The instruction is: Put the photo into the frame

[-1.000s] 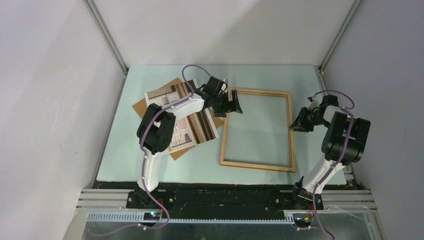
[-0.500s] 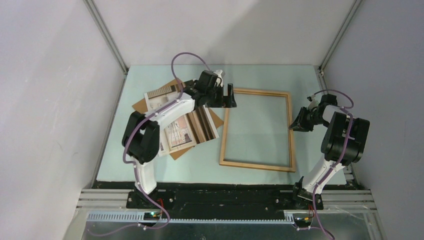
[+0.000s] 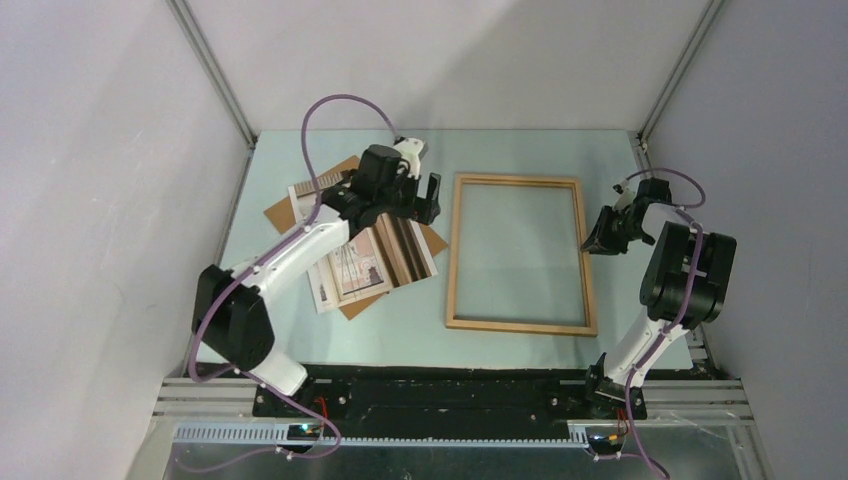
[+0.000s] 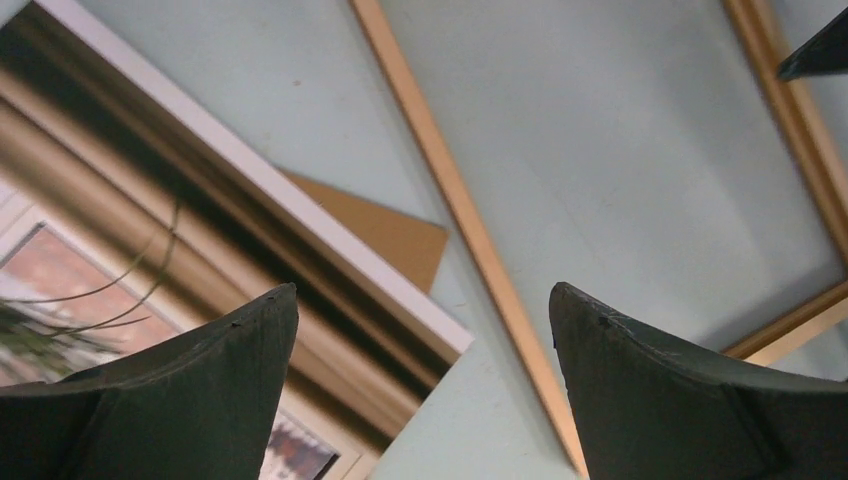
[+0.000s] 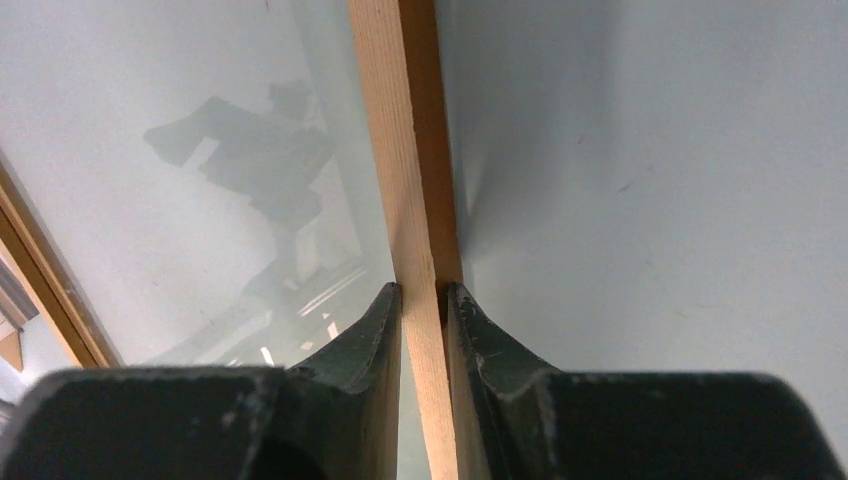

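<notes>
The photo (image 3: 358,272) lies face up on the left of the table, partly under my left arm; its striped curtains show in the left wrist view (image 4: 150,230). The light-wood frame (image 3: 520,326) lies flat at the centre. My left gripper (image 3: 418,205) hangs open above the photo's right edge, close to the frame's left rail (image 4: 455,200), with nothing between its fingers (image 4: 422,290). My right gripper (image 3: 592,240) is shut on the frame's right rail (image 5: 400,120), which its fingertips (image 5: 424,290) pinch from both sides.
A plain brown backing board (image 3: 288,212) lies under the photo, and one corner of it (image 4: 395,232) sticks out toward the frame. Grey walls close in the mat on the left, back and right. The arm bases stand at the near edge.
My left arm has swung left, away from the frame's top-left corner and over the photo. The frame has turned slightly and lies straighter. The right gripper has closed a little on the rail.
</notes>
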Tool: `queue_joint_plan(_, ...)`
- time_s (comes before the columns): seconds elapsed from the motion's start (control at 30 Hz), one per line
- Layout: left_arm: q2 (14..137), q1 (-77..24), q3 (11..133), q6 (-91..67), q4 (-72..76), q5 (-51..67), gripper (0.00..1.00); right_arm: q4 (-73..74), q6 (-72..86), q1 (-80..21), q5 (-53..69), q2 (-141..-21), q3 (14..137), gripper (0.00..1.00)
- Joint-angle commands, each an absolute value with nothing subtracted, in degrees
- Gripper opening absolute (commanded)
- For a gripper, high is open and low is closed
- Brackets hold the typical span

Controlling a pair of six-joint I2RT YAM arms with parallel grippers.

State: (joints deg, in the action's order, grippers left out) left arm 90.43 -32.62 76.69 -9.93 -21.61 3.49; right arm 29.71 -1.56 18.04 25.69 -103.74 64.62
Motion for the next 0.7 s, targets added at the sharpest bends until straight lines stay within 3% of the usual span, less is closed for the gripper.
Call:
queue_joint_plan(0.0, 85.1, -29.6, 72.9, -3.0, -22.7, 0.5, 1.0, 27.7, -0.3, 18.4, 24.1, -104.2, 68.2, 0.0)
queue_joint_plan(0.2, 81.2, -24.6, 68.7, -1.6, -23.6, 2.3, 0.99, 28.3, -0.3, 17.9, 24.5, -104.8, 69.2, 0.02)
queue_joint_plan(0.67, 77.5, -15.8, 64.1, -0.9, -24.6, 4.2, 1.0, 28.9, -2.6, 16.6, 23.4, -106.4, 71.2, 0.29)
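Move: The photo's middle lies about 17 cm to the left of the open left hand, 3 cm back and some 18 cm below, with the cardboard under it centred some 2 cm farther left. The frame's middle is about 23 cm right of that hand and 8 cm back. The right hand already pinches the frame's right rail; the frame's middle is some 17 cm to its left and 1 cm back, and the photo about 57 cm left and 4 cm ahead. Open left hand sweeps about 13 cm left over the photo; pinching right hand drags frame 2 cm forward. ##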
